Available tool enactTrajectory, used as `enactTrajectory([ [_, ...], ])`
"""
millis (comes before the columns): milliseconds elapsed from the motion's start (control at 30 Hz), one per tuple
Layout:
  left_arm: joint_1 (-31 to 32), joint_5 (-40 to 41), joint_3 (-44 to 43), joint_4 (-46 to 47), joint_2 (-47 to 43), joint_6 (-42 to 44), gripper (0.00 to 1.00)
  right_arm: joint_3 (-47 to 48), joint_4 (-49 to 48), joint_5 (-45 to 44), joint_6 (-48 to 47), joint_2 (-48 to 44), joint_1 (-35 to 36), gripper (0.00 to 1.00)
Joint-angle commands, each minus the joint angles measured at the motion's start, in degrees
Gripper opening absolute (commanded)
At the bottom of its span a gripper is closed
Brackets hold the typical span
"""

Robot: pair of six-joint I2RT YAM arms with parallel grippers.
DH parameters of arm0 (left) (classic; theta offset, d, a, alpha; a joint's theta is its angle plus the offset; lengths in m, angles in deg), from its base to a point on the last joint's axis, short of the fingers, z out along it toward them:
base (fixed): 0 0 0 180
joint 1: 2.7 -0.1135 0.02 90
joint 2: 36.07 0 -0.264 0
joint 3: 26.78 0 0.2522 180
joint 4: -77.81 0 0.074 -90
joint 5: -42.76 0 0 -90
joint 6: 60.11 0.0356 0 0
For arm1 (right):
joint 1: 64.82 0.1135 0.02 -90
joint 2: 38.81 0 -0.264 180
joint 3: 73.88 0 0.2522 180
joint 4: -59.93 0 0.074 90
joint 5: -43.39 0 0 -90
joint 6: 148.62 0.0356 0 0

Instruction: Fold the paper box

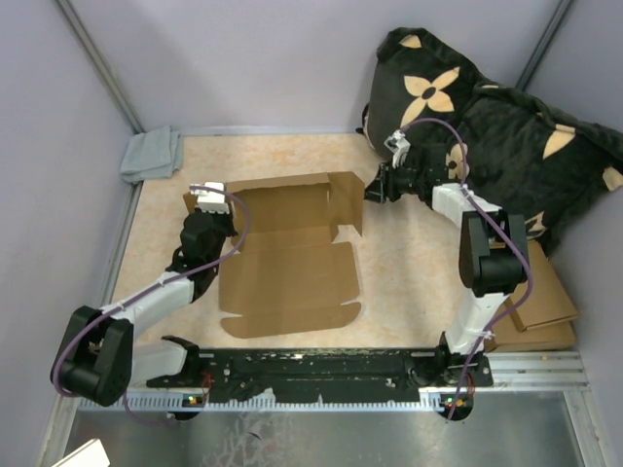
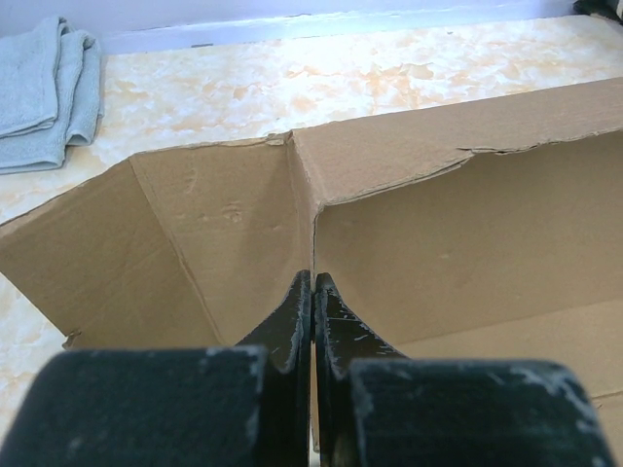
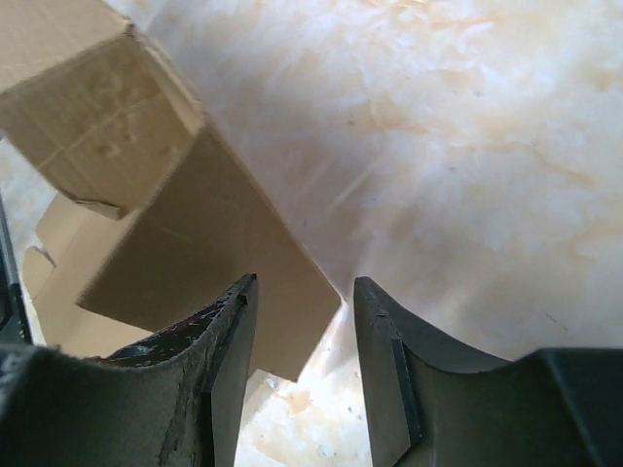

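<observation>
The paper box (image 1: pixel 292 263) lies as a brown die-cut sheet in the middle of the table, its back wall and right side flap standing up. My left gripper (image 1: pixel 209 209) is at the back left corner. In the left wrist view its fingers (image 2: pixel 313 277) are shut on a thin cardboard edge at the corner fold of the box (image 2: pixel 438 243). My right gripper (image 1: pixel 370 192) is at the outside of the raised right flap. Seen from the right wrist, this gripper (image 3: pixel 304 287) is open, and the flap's (image 3: pixel 195 224) lower corner reaches into the gap between its fingers.
A folded grey-blue cloth (image 1: pixel 151 154) lies at the back left corner, also seen as the cloth (image 2: pixel 44 88) in the left wrist view. A black cushion with tan flowers (image 1: pixel 487 107) fills the back right. Stacked thicker cardboard pieces (image 1: pixel 540 306) sit at the right, near the right arm.
</observation>
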Motion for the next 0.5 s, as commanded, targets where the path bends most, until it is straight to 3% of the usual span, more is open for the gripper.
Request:
enactTrajectory([
  [0,-0.03,-1.10,0.17,0.90,-0.68,-0.76,0.00,3.19,-4.00,6.02,-2.15,0.80,2.79,0.45],
  [233,-0.02,-0.74,-0.03,0.39,-0.66,-0.23,0.00,4.67,1.13,8.59,-6.00,0.17,6.30,0.45],
  [467,0.01,-1.68,0.33,0.69,-0.52,-0.18,0.00,2.19,-0.28,6.42,-4.38,-1.93,8.08,0.45],
])
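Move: The box's raised right side flap, still leaning outward, has its middle about 5 cm to the right hand's left, 2 cm back and 4 cm lower. From that hand, the raised back wall is centred some 19 cm left and 2 cm back, 5 cm lower; the flat bottom panel, about 17 cm left and 16 cm back, 12 cm lower. The right flap lies roughly 25 cm right and 3 cm ahead of the left hand, 7 cm lower. Right hand, half-open, pushes the right flap inward, sweeping 6 cm left and slightly back, turning 15 degrees counter-clockwise. ##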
